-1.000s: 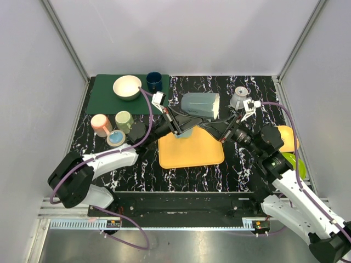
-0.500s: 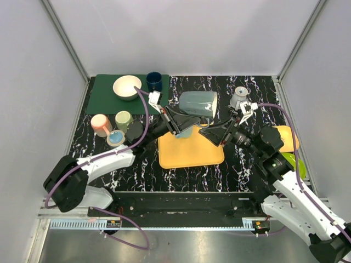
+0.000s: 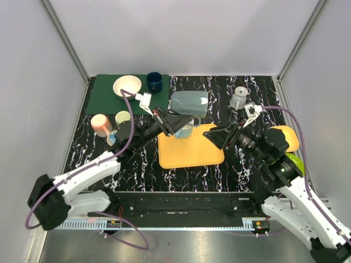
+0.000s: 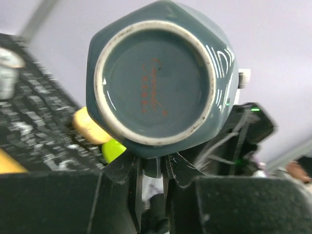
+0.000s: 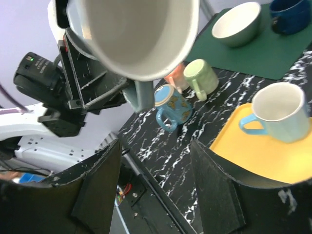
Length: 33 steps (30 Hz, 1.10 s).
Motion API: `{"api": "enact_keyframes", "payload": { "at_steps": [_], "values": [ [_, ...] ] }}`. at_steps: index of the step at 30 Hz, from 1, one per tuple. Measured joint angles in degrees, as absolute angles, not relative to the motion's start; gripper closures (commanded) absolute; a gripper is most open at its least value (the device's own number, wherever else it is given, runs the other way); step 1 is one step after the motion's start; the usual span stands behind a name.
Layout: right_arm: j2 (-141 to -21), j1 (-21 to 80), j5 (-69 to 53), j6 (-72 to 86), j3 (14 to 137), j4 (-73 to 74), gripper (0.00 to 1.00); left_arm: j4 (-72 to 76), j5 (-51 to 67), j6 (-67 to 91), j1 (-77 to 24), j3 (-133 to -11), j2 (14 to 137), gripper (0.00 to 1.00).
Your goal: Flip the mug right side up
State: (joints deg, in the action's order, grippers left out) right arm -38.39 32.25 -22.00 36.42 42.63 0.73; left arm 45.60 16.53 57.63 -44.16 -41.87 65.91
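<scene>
The large grey-blue mug point(image 3: 189, 103) hangs in the air above the back edge of the yellow tray point(image 3: 192, 153), lying on its side. My left gripper point(image 3: 174, 121) is shut on its handle. In the left wrist view the mug's round base point(image 4: 156, 80) faces the camera, with the handle pinched between the fingers point(image 4: 135, 175). In the right wrist view its white inside point(image 5: 141, 34) faces me, with the mouth pointing right. My right gripper point(image 3: 216, 137) is open and empty, to the right of the mug and apart from it, above the tray's right edge.
A light blue mug point(image 5: 280, 117) stands upright on the tray. A patterned blue mug point(image 5: 170, 105), a green mug point(image 3: 123, 118) and a pink cup point(image 3: 100, 124) stand at the left. A white bowl point(image 3: 126, 86) and a navy mug point(image 3: 154, 81) sit on the green mat point(image 3: 104, 101). A grey upturned cup point(image 3: 239, 98) is at back right.
My left gripper has carried the mug to the left and a little back. My right gripper has drawn away from the mug, toward the front right.
</scene>
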Motion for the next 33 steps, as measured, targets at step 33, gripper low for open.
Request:
{"api": "enact_keyframes", "payload": {
  "at_steps": [33],
  "values": [
    [-31.5, 32.3, 2.6, 24.4, 47.6, 19.9, 0.37, -27.7, -26.9, 17.4, -31.7, -68.8, 89.1, 1.00]
  ]
}}
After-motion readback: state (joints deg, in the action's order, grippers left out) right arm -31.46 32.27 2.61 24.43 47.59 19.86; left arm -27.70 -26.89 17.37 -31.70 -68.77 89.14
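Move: The left hand already holds the grey-blue mug by its handle. It is bound for the bare marble about 22 cm ahead, some 23 cm to its left and roughly 34 cm below. The green mug stands about 10 cm left of that spot. The bear mug is 13 cm ahead and 35 cm left of the hand, and the light-blue mug on the tray 19 cm ahead, 1 cm left. From the right hand the spot lies some 25 cm ahead, 30 cm left and 30 cm below. Down, left and forward, the left hand swings the grey-blue mug from high over the tray towards the bare spot beside the green mug, leftward first, then mostly forward and down, sinking about 23 cm. The wrist rolls roughly 95 degrees, bringing the fingers from pointing right to forward-down while they keep pinching the handle; the open, empty right hand backs off rightward and turns clockwise. ##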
